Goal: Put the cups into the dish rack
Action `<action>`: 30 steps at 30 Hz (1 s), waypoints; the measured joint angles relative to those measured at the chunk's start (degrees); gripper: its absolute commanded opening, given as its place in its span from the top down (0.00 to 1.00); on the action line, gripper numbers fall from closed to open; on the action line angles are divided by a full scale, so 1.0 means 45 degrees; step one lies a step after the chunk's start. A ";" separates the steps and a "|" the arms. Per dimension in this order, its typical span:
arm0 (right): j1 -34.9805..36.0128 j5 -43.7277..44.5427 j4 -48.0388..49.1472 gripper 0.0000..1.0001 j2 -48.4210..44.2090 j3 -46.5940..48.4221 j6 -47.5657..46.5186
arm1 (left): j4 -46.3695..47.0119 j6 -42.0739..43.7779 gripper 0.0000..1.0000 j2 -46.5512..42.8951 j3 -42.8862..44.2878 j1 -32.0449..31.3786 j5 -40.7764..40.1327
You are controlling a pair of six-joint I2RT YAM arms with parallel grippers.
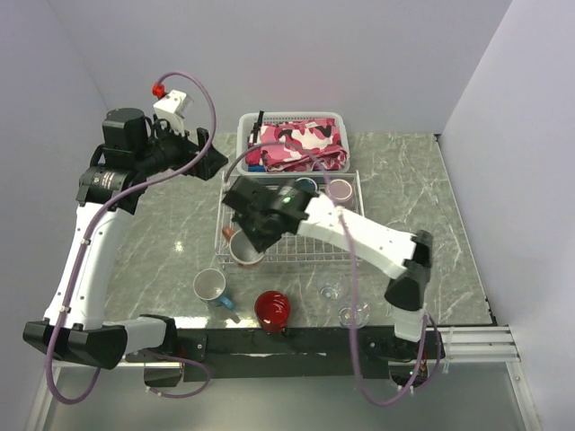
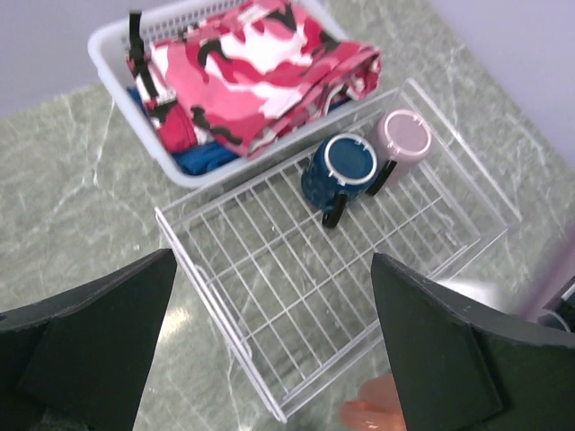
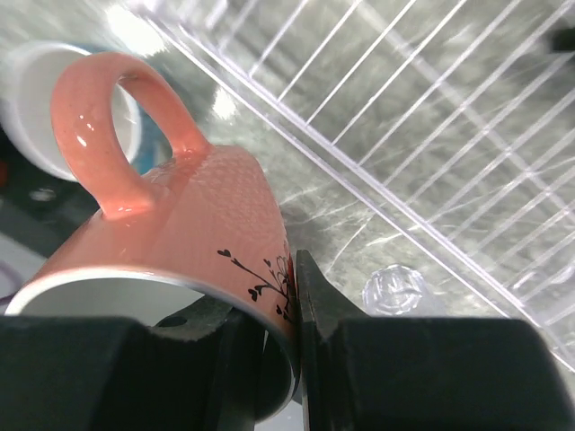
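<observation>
My right gripper [image 3: 289,301] is shut on the wall of the terracotta mug [image 3: 180,224], one finger inside the rim and one outside. The mug [image 1: 245,254] hangs tilted at the near left corner of the white wire dish rack [image 1: 316,244]. A navy mug [image 2: 341,166] and a mauve mug [image 2: 404,139] lie side by side at the rack's far end. On the table near the arms are a teal mug [image 1: 211,287], a red mug [image 1: 272,310] and two clear glasses [image 1: 332,292] [image 1: 354,314]. My left gripper [image 2: 269,359] hangs open high up near the rack's far left corner.
A white slotted basket [image 2: 117,54] holding pink camouflage cloth [image 2: 260,63] stands just behind the rack. Grey walls close in the marble table on three sides. One glass [image 3: 395,289] stands close to the rack's near rail [image 3: 359,193].
</observation>
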 measured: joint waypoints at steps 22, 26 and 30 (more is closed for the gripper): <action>-0.0772 0.4702 0.0423 1.00 -0.4988 -0.1185 -0.0146 | -0.5989 0.0199 0.04 0.5309 0.4857 0.0641 0.7315; -0.0782 0.5042 0.0481 1.00 -0.4983 -0.1171 -0.0335 | -0.7495 0.1243 0.04 0.6033 0.4852 0.0646 0.8223; -0.1117 0.3473 0.0957 1.00 -0.4983 -0.1166 -0.0087 | -0.7985 0.2123 0.04 0.6047 0.5124 0.0670 0.8893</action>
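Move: Below and back from the empty left hand, the coral cup in the right fingers is about 14 cm back, 9 cm right and 18 cm down; the dark blue cup in the rack is some 8 cm ahead, 23 cm right, 31 cm down. The right hand takes its cup to the left gripper, 14 cm ahead, 12 cm left, 17 cm up; below it, 15 cm down, stands the light blue cup, 15 cm left and 4 cm back. Keeping its pinch on the coral cup's wall, the right hand climbs fast by about 13 cm while swinging some 9 cm right and a little forward over the rack, fingers tilting forward and up. The open left hand rises about 5 cm, then drops back past its starting height, shifting right and slightly back towards the cup as its wrist tips down and turns clockwise, each roughly 30 degrees. ##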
